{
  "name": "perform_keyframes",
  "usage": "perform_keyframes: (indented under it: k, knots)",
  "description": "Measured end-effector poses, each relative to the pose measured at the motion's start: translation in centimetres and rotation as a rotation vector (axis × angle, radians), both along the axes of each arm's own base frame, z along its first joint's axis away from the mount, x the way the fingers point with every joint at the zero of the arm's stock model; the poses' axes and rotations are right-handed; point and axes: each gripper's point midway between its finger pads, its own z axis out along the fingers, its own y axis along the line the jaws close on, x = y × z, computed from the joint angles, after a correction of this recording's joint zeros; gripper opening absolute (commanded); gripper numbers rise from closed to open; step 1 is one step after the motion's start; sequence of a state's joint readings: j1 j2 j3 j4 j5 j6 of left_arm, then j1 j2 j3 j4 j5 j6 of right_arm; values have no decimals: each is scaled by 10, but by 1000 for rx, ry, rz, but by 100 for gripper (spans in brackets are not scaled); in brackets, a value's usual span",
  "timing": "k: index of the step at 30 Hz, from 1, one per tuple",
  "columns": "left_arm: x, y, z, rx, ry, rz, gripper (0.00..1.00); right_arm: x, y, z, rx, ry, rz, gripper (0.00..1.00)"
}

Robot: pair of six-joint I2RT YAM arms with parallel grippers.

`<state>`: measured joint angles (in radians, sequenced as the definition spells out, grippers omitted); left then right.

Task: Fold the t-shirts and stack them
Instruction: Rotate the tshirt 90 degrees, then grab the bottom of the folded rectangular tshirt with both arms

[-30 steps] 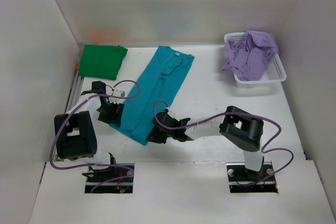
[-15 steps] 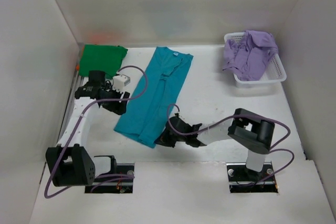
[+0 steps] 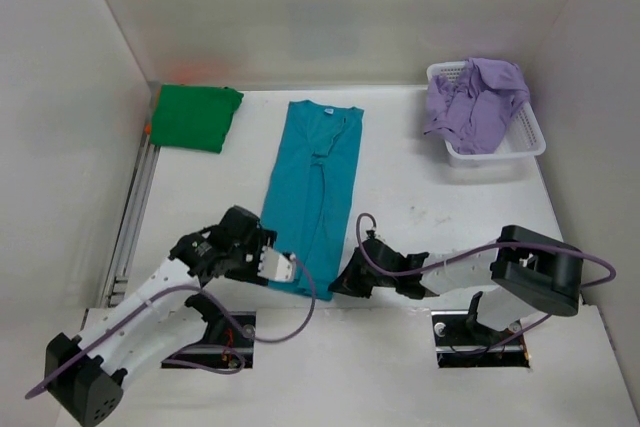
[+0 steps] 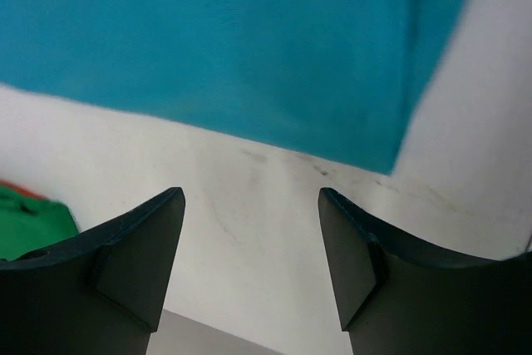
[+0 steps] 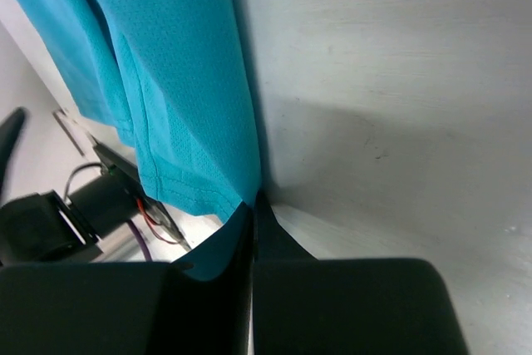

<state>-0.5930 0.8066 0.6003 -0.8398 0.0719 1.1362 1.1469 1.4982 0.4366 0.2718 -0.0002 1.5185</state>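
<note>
The teal t-shirt (image 3: pixel 312 187) lies in a long narrow fold down the middle of the table (image 3: pixel 430 187). My right gripper (image 3: pixel 347 281) is low at its near right corner, and in the right wrist view the right gripper (image 5: pixel 252 199) is shut on the teal t-shirt's (image 5: pixel 166 81) hem edge. My left gripper (image 3: pixel 243 243) hovers at the near left corner. It is open in the left wrist view, with bare table between the fingers of the left gripper (image 4: pixel 249 193) and the teal t-shirt (image 4: pixel 208 39) just ahead. The dark green t-shirt (image 3: pixel 194 117) lies folded at the back left. The lavender t-shirt (image 3: pixel 472 97) is bunched in the basket.
A white lattice basket (image 3: pixel 528 139) stands at the back right. A metal rail (image 3: pixel 135 197) runs along the table's left edge. White walls close in the left, back and right sides. A sliver of orange (image 3: pixel 147 130) shows beside the green t-shirt.
The right gripper shut on the teal t-shirt's near corner and drew back, straightening the slanted shirt. The left arm swung away from the shirt's left edge to its near left corner, jaws wider.
</note>
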Motion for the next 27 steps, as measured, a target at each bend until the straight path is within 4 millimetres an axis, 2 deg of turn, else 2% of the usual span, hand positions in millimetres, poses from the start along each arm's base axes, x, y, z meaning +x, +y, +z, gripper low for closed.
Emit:
perform_keyframes:
  k: [3, 8, 15, 19, 22, 25, 27]
  knots:
    - [-21, 6, -18, 105, -10, -185, 62, -2, 0, 0, -2, -12, 28, 1]
    - [-33, 4, -28, 199, 3, -375, 59, -5, 1, 0, -2, -20, 57, 1]
    - [-49, 16, -64, 338, 136, -476, 57, -10, -3, 0, 1, -23, 80, 2]
    - [-54, 19, -72, 368, 164, -503, 53, -12, -5, 0, 2, -25, 95, 5]
    - [-55, 17, -72, 365, 154, -514, 49, -13, -4, 0, 4, -25, 108, 11]
    - [-55, 11, -72, 361, 138, -528, 43, -14, 1, 3, 19, -22, 123, 33]
    - [-55, 6, -73, 359, 129, -534, 30, -14, 5, 7, 40, -31, 135, 40]
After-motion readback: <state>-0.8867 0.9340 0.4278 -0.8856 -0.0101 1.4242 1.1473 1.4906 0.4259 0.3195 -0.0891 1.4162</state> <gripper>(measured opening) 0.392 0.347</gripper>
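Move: The blue t-shirt's left hem corner, still free, lies about 4 cm back of the left gripper, 1 cm to its right and 8 cm below. Its right hem corner is already pinched in the right fingers, from the left hand about 14 cm right, 7 cm back and 8 cm down. The collar end is some 40 cm ahead of the left hand and 13 cm right. From the right gripper the left corner is about 13 cm left and 2 cm ahead, at table height. Bring the left gripper down about 7 cm and back 5 or so onto the t-shirt's left hem corner, turning it some 30 degrees clockwise and tilting it, then begin closing the fingers around the cloth. Meanwhile drag the pinched right corner back some 1.5 cm, then open the right fingers around it. ##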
